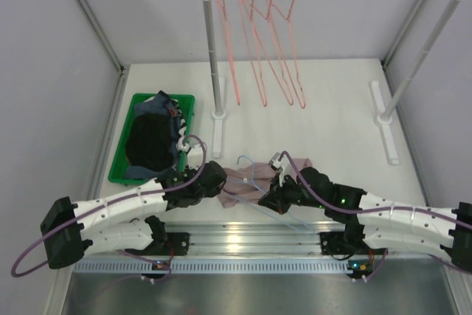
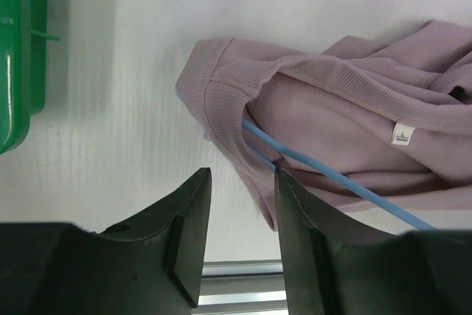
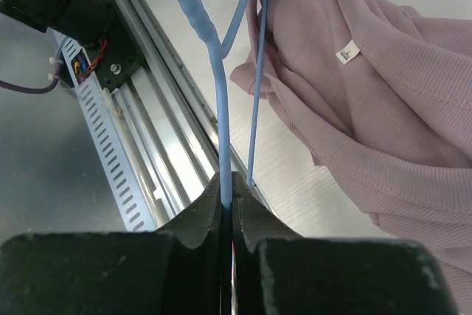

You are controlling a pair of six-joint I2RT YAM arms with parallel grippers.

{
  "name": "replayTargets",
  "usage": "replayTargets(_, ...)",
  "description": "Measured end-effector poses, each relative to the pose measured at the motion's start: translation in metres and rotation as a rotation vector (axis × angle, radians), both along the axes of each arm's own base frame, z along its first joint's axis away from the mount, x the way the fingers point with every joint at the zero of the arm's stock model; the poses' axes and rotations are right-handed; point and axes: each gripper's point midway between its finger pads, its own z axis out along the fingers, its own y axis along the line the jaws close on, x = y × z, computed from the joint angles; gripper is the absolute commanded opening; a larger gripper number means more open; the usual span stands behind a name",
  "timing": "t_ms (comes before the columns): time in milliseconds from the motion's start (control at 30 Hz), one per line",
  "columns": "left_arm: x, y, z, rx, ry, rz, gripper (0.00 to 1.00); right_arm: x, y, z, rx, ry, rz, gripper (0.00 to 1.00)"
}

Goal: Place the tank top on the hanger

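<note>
The pink-mauve tank top [image 1: 240,180] lies crumpled on the table between my two grippers. The light-blue wire hanger [image 1: 254,201] runs into it. In the left wrist view the tank top [image 2: 332,101] has the hanger wire [image 2: 339,179] coming out of an armhole. My left gripper [image 2: 242,173] stands open just short of the fabric's near edge, with nothing between its fingers [image 2: 193,215]. My right gripper [image 3: 226,181] is shut on the hanger [image 3: 214,71] at its shoulder wire, beside the twisted neck. The tank top [image 3: 383,108] lies to the right of my left gripper.
A green bin [image 1: 122,160] with dark clothes sits at the left; its wall [image 2: 15,71] is close to my left gripper. A clothes rack [image 1: 212,49] at the back carries several pink wire hangers [image 1: 265,49]. An aluminium rail [image 1: 243,237] runs along the near table edge.
</note>
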Motion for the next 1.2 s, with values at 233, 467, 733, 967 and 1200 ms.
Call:
replayTargets(233,0.005,-0.006,-0.006,-0.003,-0.009,0.006,0.45,0.000,0.002,-0.002,-0.003,0.004,0.005,0.00)
replayTargets(467,0.007,-0.006,-0.015,0.021,-0.002,0.014,0.24,0.000,0.003,-0.002,-0.002,-0.001,0.010,0.00)
replayTargets(733,0.009,-0.007,-0.012,0.050,-0.010,-0.014,0.00,0.000,0.003,-0.002,-0.003,-0.002,0.014,0.00)
replayTargets(967,0.014,-0.028,0.031,0.029,-0.027,-0.107,0.00,-0.002,0.002,0.006,0.010,-0.024,0.030,0.00)
replayTargets(1200,0.012,-0.055,0.100,-0.014,-0.076,-0.269,0.00,0.001,0.008,0.044,0.070,-0.102,0.061,0.00)
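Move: The left hand, fingers half open, has the tank top's left end just below the tips, some 1 cm ahead, 1 cm right and 2 cm down, with the hanger's left arm already running through it. The garment's middle lies about 15 cm right and 2 cm ahead of the hand; the green bin is roughly 22 cm left and 15 cm ahead. From the right hand, still gripping the hanger, that left end is some 12 cm left and 7 cm ahead, and lower. Down by a bare 2 cm, easing slightly forward and right, the left hand sinks onto the tank top's left end and shuts its fingers on the cloth beside the hanger. It then climbs roughly 11 cm, drifting right towards the right hand and turning some 15 degrees clockwise. The right hand holds the hanger nearly still, then rises with it about 4 cm. ##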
